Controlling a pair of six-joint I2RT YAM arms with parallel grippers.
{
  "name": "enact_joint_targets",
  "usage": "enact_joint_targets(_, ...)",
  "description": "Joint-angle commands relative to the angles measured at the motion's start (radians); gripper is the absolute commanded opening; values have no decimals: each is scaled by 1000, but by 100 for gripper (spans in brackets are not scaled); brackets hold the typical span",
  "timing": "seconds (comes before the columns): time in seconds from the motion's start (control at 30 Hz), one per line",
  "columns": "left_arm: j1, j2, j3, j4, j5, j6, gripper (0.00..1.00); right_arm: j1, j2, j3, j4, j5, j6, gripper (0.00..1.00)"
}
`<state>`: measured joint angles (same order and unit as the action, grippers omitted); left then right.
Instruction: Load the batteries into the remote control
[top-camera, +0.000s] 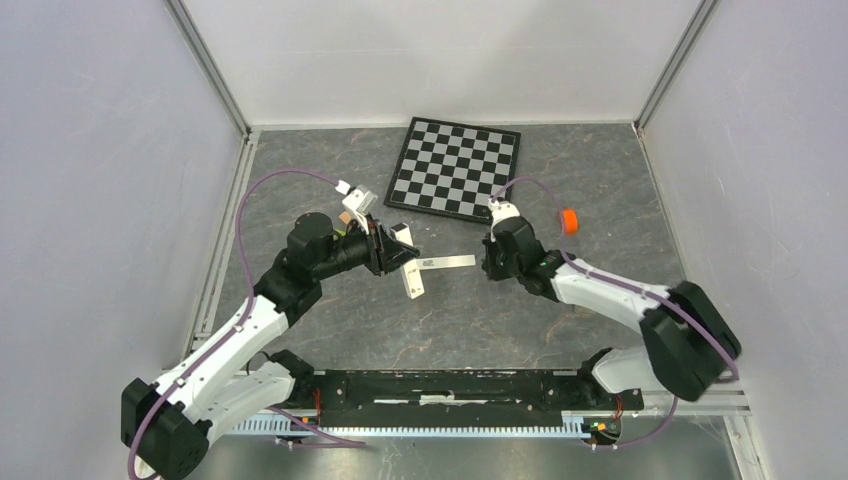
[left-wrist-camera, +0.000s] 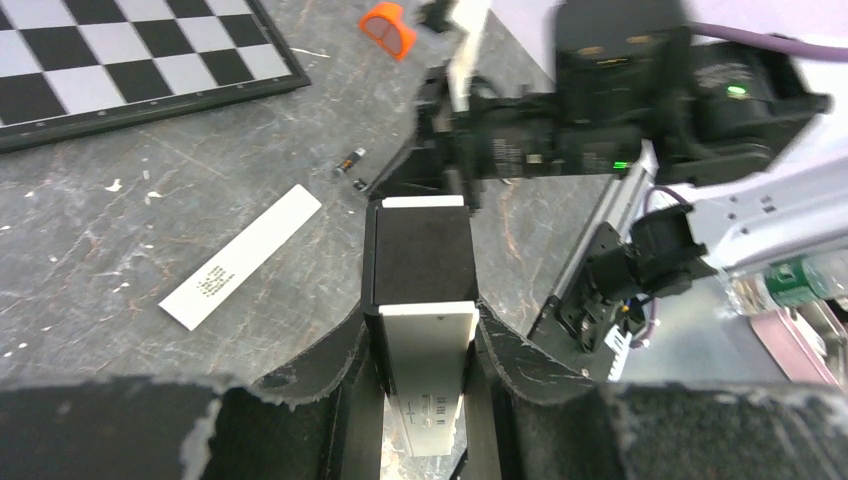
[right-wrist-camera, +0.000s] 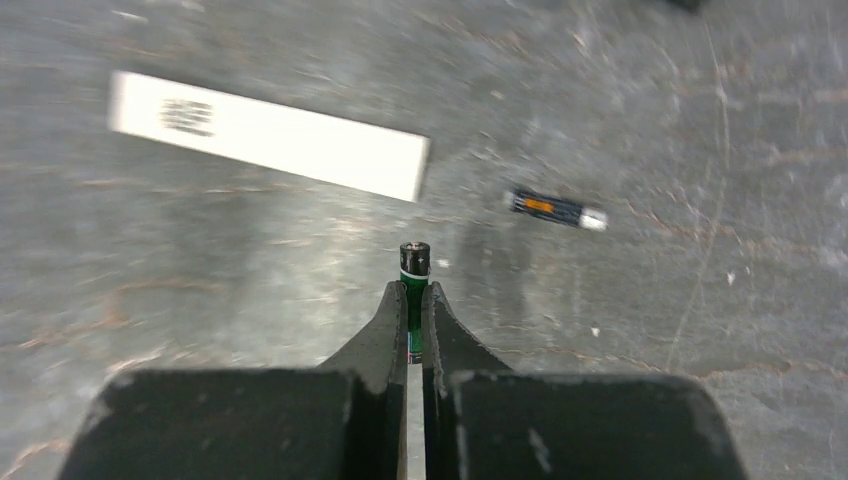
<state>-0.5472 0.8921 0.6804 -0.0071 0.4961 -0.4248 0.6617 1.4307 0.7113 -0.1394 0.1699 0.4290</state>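
Observation:
My left gripper (left-wrist-camera: 422, 330) is shut on the remote control (left-wrist-camera: 428, 345), gripping its long sides. The remote's pale back faces up, with a dark recess (left-wrist-camera: 420, 255) at the far end. From above, the remote (top-camera: 412, 283) sits at the left gripper (top-camera: 392, 250), mid-table. My right gripper (right-wrist-camera: 415, 290) is shut on a slim green battery (right-wrist-camera: 414, 258), which stands upright with its dark tip poking out past the fingertips. A second battery (right-wrist-camera: 555, 208) lies on the table beyond and to the right. In the top view the right gripper (top-camera: 490, 262) faces the left one.
A flat white strip with black print (top-camera: 440, 262) lies between the two grippers. A chessboard (top-camera: 455, 165) sits at the back. An orange round cap (top-camera: 569, 221) rests right of the right arm. Walls enclose the grey table on three sides.

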Motion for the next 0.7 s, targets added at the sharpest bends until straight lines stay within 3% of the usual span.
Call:
enact_joint_targets(0.0, 0, 18, 11, 39, -96, -33, 2, 3, -168, -48, 242, -166, -75, 0)
enact_joint_targets(0.27, 0, 31, -23, 124, -235, -188, 2, 6, -346, -80, 476, -434, -53, 0)
enact_joint_targets(0.4, 1, 39, -25, 141, -320, -260, 2, 65, -405, -33, 521, -450, -49, 0)
enact_joint_targets(0.57, 5, 76, -25, 253, -234, -323, 2, 163, -411, 10, 541, -399, -39, 0)
enact_joint_targets(0.67, 66, 107, -35, 371, -83, -404, 2, 197, -420, -2, 589, -383, -33, 0)
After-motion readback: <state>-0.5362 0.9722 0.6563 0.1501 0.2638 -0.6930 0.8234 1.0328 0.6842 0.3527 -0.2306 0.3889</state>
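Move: The remote in the left fingers is where the right hand's green battery is going: some 18 cm to the right hand's left, 6 cm nearer the base and 19 cm above it. On the table, 4 cm below the right hand, lie the battery cover, 10 cm left and 4 cm ahead, and the black battery, 4 cm right and 5 cm ahead. From the left hand, the green battery is 18 cm right, 6 cm ahead, 20 cm below. Keeping its pinch on the green battery, already clear of the table, the right hand climbs about 23 cm and swings left towards the raised remote, drawing back later on, while its wrist turns some 60 degrees, bringing its down-slanting fingers level and pointing left and somewhat forward. The left hand keeps hold of the remote and carries it about 5 cm forward, turning it counter-clockwise. ##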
